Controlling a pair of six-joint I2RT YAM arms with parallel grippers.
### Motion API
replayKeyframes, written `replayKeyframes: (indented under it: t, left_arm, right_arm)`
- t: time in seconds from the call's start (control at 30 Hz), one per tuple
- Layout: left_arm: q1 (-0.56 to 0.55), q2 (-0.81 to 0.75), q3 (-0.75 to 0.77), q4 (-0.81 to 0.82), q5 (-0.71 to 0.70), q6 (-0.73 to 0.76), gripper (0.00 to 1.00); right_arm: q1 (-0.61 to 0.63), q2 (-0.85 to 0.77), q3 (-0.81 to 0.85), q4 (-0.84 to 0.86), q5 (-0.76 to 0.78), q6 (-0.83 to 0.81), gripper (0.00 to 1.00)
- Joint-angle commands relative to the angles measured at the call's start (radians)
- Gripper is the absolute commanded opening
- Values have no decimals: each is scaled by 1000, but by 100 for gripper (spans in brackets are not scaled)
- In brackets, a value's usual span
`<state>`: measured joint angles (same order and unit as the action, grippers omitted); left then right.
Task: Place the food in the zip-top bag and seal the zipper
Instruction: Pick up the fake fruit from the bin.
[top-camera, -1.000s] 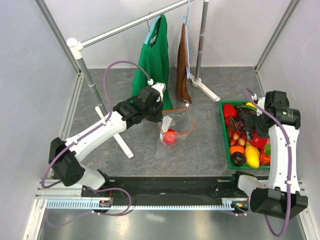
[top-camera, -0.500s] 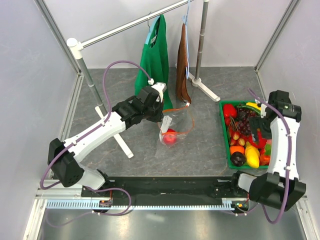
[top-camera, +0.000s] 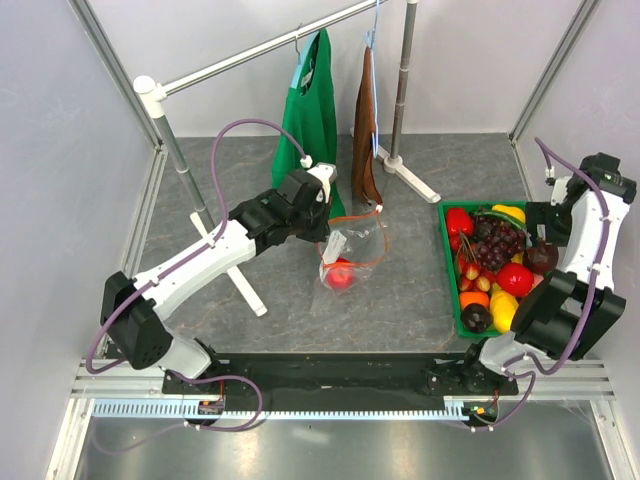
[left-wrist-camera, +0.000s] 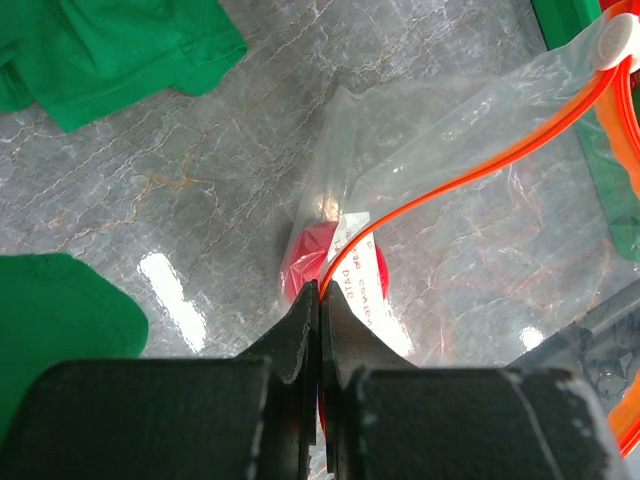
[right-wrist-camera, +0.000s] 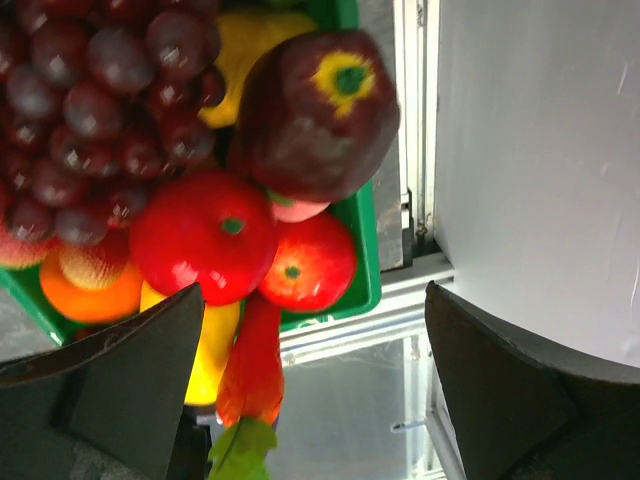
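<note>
My left gripper (top-camera: 326, 228) (left-wrist-camera: 322, 300) is shut on the orange-red zipper (left-wrist-camera: 470, 170) of the clear zip-top bag (top-camera: 352, 250) (left-wrist-camera: 480, 120), holding its mouth edge up. A whitish tab (left-wrist-camera: 615, 40) sits at the zipper's far end. One red fruit (top-camera: 340, 275) (left-wrist-camera: 308, 258) lies inside the bag. The rest of the food fills a green tray (top-camera: 447, 290): grapes (top-camera: 495, 240) (right-wrist-camera: 90, 100), a dark maroon fruit (top-camera: 541, 257) (right-wrist-camera: 315, 110) and a red apple (top-camera: 515, 279) (right-wrist-camera: 205, 235). My right gripper (top-camera: 553, 225) (right-wrist-camera: 315, 380) hangs open and empty over the tray's right edge.
A clothes rack stands at the back with a green garment (top-camera: 310, 110) and a brown cloth (top-camera: 366, 130) hanging just behind the bag. Its white foot (top-camera: 240, 275) lies under my left arm, and a stand base (top-camera: 410, 178) sits behind the tray. The right wall is close to my right arm.
My right arm has swung to the right and toward the back, from over the tray's right side toward the right wall, jaws still open. The left gripper and the bag have stayed put.
</note>
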<state>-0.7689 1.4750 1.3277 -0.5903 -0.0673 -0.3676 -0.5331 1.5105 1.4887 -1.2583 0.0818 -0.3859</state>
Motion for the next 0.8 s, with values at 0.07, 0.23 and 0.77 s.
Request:
replayKeyframes:
  t: [0.07,0.23,0.77]
  left_arm:
    - [2,21,47,21,15,29,2]
    - [2,25,48,21,18,25,2]
    - [2,30,45,18,14,30,2]
  right_arm:
    - [-50,57,-18,123,-80,35,98]
    - [-65,89,-51,197,-105,16,98]
    - [-103,203,-134,278,-149,-14,97]
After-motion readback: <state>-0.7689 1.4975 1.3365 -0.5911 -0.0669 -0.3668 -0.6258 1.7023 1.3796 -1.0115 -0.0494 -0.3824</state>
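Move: The purple eggplant at the bin's right side lies about 4 cm ahead of the open right hand, some 3 cm to its right and 10 cm below. The big red tomato is 6 cm left of the eggplant and 6 cm nearer the base; the grapes are 10 cm left of it and 2 cm farther out, the green cucumber 5 cm left and 8 cm farther out. From the left hand the eggplant is roughly 50 cm right, 2 cm back, 12 cm below. Lower the wide-open right gripper about 8 cm onto the purple eggplant, easing some 3 cm forward and 3 cm to the right on the way, and roll the wrist a little, under 10 degrees, so the fingers point more nearly straight down. Keep the fingers open, one to the eggplant's left and one to its right, without closing yet. ##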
